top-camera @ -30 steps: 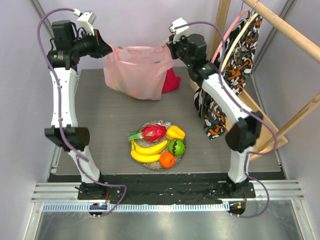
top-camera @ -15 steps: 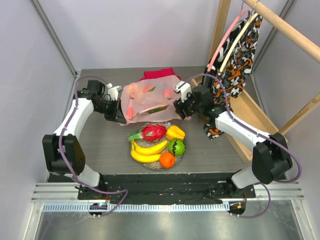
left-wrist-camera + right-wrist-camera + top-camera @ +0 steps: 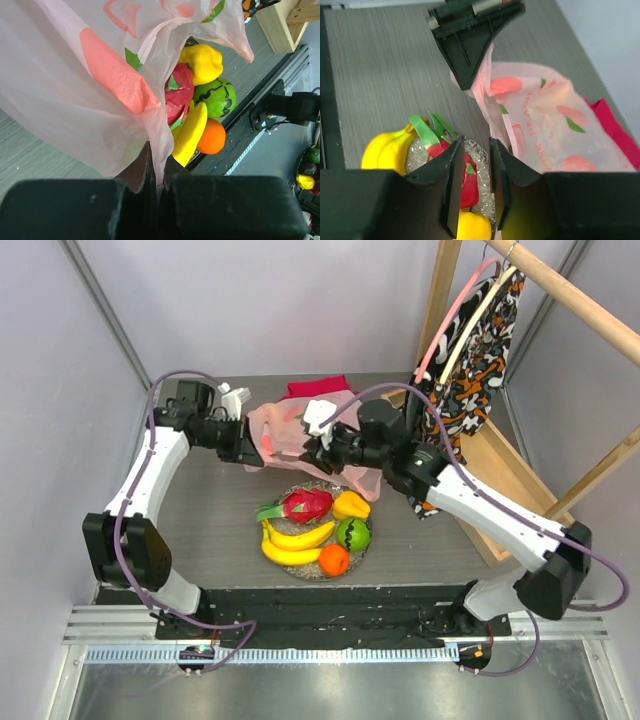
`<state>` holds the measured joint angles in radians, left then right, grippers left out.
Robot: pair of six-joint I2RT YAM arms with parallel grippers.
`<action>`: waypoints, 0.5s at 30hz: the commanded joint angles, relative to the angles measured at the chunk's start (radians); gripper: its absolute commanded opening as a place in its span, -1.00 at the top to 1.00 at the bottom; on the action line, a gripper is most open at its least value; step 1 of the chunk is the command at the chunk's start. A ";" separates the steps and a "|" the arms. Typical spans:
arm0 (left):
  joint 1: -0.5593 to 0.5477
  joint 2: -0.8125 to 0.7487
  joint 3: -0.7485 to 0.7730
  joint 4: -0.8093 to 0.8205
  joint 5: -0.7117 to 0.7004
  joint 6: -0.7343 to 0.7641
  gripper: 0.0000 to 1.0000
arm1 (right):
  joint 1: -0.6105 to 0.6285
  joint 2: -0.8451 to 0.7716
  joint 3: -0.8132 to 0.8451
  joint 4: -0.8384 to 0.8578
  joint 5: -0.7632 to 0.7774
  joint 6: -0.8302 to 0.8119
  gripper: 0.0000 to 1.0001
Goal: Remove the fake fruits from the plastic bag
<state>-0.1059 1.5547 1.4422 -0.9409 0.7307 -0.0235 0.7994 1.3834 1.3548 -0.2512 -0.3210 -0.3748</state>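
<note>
The pale pink plastic bag (image 3: 285, 432) hangs slack just behind the glittery plate (image 3: 318, 488). My left gripper (image 3: 248, 448) is shut on the bag's left edge; a strip of film (image 3: 159, 150) runs down between its fingers. On the plate lie the fake fruits: dragon fruit (image 3: 305, 505), bananas (image 3: 295, 540), watermelon (image 3: 353, 534), orange (image 3: 334, 559) and a yellow pepper-like piece (image 3: 350, 505). My right gripper (image 3: 308, 443) hovers over the bag's front edge, open, nothing between its fingers (image 3: 451, 165). Below its jaws lies the dragon fruit (image 3: 470, 182). I see no fruit in the bag (image 3: 545, 120).
A folded red cloth (image 3: 318, 388) lies behind the bag. At the right stands a wooden rack (image 3: 520, 480) with a patterned garment (image 3: 470, 360) on a hanger, close to my right arm. Grey walls close in the left and back.
Both arms came down from high at the back and lowered the bag. My right gripper let go of the bag and swung left over it. The left still holds it.
</note>
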 commanded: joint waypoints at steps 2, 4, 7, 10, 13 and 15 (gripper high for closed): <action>-0.008 -0.041 0.049 -0.019 0.052 -0.004 0.99 | -0.011 0.175 0.018 0.027 0.023 0.019 0.51; -0.006 -0.065 0.043 -0.025 0.047 0.003 1.00 | -0.012 0.209 0.044 0.029 0.062 0.027 0.58; -0.008 -0.088 0.034 -0.032 0.045 0.014 1.00 | -0.012 0.258 0.073 0.020 0.068 0.027 0.63; -0.008 -0.107 0.015 -0.035 0.049 0.020 1.00 | -0.014 0.301 0.092 0.029 0.085 0.043 0.64; -0.008 -0.116 -0.009 -0.041 0.045 0.046 1.00 | -0.014 0.324 0.107 0.043 0.094 0.054 0.67; -0.008 -0.117 -0.028 -0.033 0.042 0.043 1.00 | -0.016 0.327 0.131 0.027 0.086 0.060 0.67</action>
<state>-0.1112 1.4658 1.4425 -0.9630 0.7460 -0.0032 0.7868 1.7203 1.4021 -0.2699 -0.2470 -0.3408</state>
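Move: The right hand is empty and goes for the near edge of the plastic bag, roughly 6 cm ahead of it, level sideways, and about 15 cm lower. The dragon fruit is almost straight below it, some 27 cm down; at about that depth the yellow pepper is some 11 cm to its right and the bananas about 9 cm back. For the left hand, already pinching a bag corner, that edge is about 13 cm right, 2 cm ahead and slightly lower. Straight down for most of the way, quickly at first and slowing near the end, the right hand sinks about 14 cm beside the bag's near edge, working some 5 cm forward and a little left. Its fingertips tip further down by roughly 20 degrees while the empty fingers narrow to a small gap. The left hand keeps its pinch on the bag corner and rises about 3 cm, easing slightly back. ##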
